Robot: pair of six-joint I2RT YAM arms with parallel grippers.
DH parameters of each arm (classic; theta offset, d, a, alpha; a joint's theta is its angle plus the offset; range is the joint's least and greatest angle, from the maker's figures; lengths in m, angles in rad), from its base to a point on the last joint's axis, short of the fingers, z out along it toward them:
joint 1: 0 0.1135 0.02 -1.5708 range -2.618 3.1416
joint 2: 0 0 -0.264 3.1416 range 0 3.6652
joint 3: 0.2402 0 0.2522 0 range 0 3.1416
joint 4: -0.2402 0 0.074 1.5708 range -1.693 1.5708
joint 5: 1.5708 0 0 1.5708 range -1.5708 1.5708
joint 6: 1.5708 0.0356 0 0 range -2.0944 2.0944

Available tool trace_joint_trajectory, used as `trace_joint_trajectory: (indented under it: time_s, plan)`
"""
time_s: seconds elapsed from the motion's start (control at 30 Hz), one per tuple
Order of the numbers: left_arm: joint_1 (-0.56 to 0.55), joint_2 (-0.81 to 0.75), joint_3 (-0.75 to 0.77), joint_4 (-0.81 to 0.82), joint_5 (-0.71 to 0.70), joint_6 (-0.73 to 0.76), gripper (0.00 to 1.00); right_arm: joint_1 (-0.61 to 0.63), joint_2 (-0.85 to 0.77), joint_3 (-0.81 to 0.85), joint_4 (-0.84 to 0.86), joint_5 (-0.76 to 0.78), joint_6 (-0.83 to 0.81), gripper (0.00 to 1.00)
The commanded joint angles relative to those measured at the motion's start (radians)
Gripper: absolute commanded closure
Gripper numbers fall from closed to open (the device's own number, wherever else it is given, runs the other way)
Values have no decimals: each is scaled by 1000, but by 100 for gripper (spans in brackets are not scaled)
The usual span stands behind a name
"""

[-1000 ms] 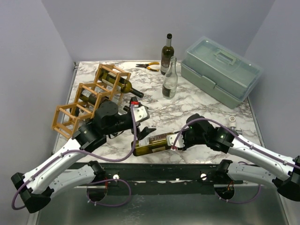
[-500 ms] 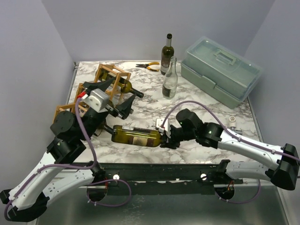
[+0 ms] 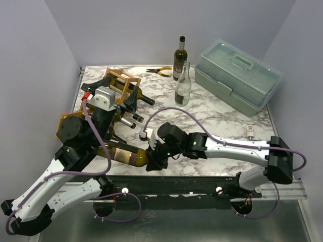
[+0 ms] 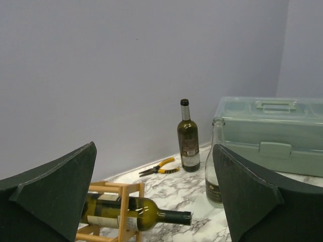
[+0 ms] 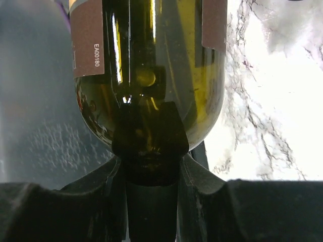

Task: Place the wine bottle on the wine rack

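A green wine bottle (image 3: 123, 155) with a brown label is held on its side in the air near the table's front edge, left of centre. My right gripper (image 3: 153, 159) is shut on its neck. In the right wrist view the bottle (image 5: 151, 60) fills the frame, its neck pinched in the right gripper (image 5: 150, 151). The wine rack (image 3: 123, 76), a lattice of light-brown sticks, stands at the back left with a green bottle (image 3: 135, 94) lying in it. My left gripper (image 3: 113, 89) hangs open above the rack, holding nothing. In the left wrist view the rack (image 4: 122, 201) lies below the left gripper (image 4: 154, 166).
A dark bottle (image 3: 180, 56) and a clear bottle (image 3: 182, 86) stand upright at the back centre. Yellow-handled pliers (image 3: 160, 71) lie beside them. A pale green toolbox (image 3: 237, 75) fills the back right corner. A small white roll (image 3: 251, 129) sits near the right edge.
My right arm has swept the wine bottle leftward along the front edge, neck still gripped. My left arm has risen and swung back over the rack, still open.
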Motion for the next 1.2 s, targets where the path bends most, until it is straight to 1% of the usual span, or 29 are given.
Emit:
trace_joint_trajectory:
  time_s: [0.0,0.1,0.3,0.53,0.9,1.17]
  plan:
    - [4,-58,-44,27,-85,49,1,13,58,97,181,9,190,100]
    - [5,-78,-62,29,-92,64,1,24,114,126,208,13,234,99]
    - [7,-90,-70,33,-90,90,1,58,222,224,188,31,269,100]
    - [12,-127,-90,34,-99,98,1,63,277,267,208,88,320,100]
    - [13,-156,-101,35,-93,90,1,63,361,342,158,113,333,100]
    - [17,-165,-107,36,-86,79,1,63,386,365,177,151,348,100]
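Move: The right hand grips the bottle by its neck, base pointing left and down. The free slot at the rack's near end lies roughly 33 cm to its left, 13 cm ahead and 8 cm lower. The near racked bottle's neck sticks out about 12 cm left and 10 cm ahead, 7 cm lower; the middle racked necks are about 6 cm left, 20 cm ahead and 3 cm lower. From the empty left hand, that slot is some 25 cm left, 2 cm back and 40 cm below. Bring the right gripper left about 9 cm, quickly at first and then easing off, to carry the bottle base first towards the near end of the rack. Sink some 3 cm, mostly near the end, turning the wrist clockwise and rolling it modestly; keep the neck pinched. Meanwhile shift the open left gripper about 5 cm left, high above the table. ##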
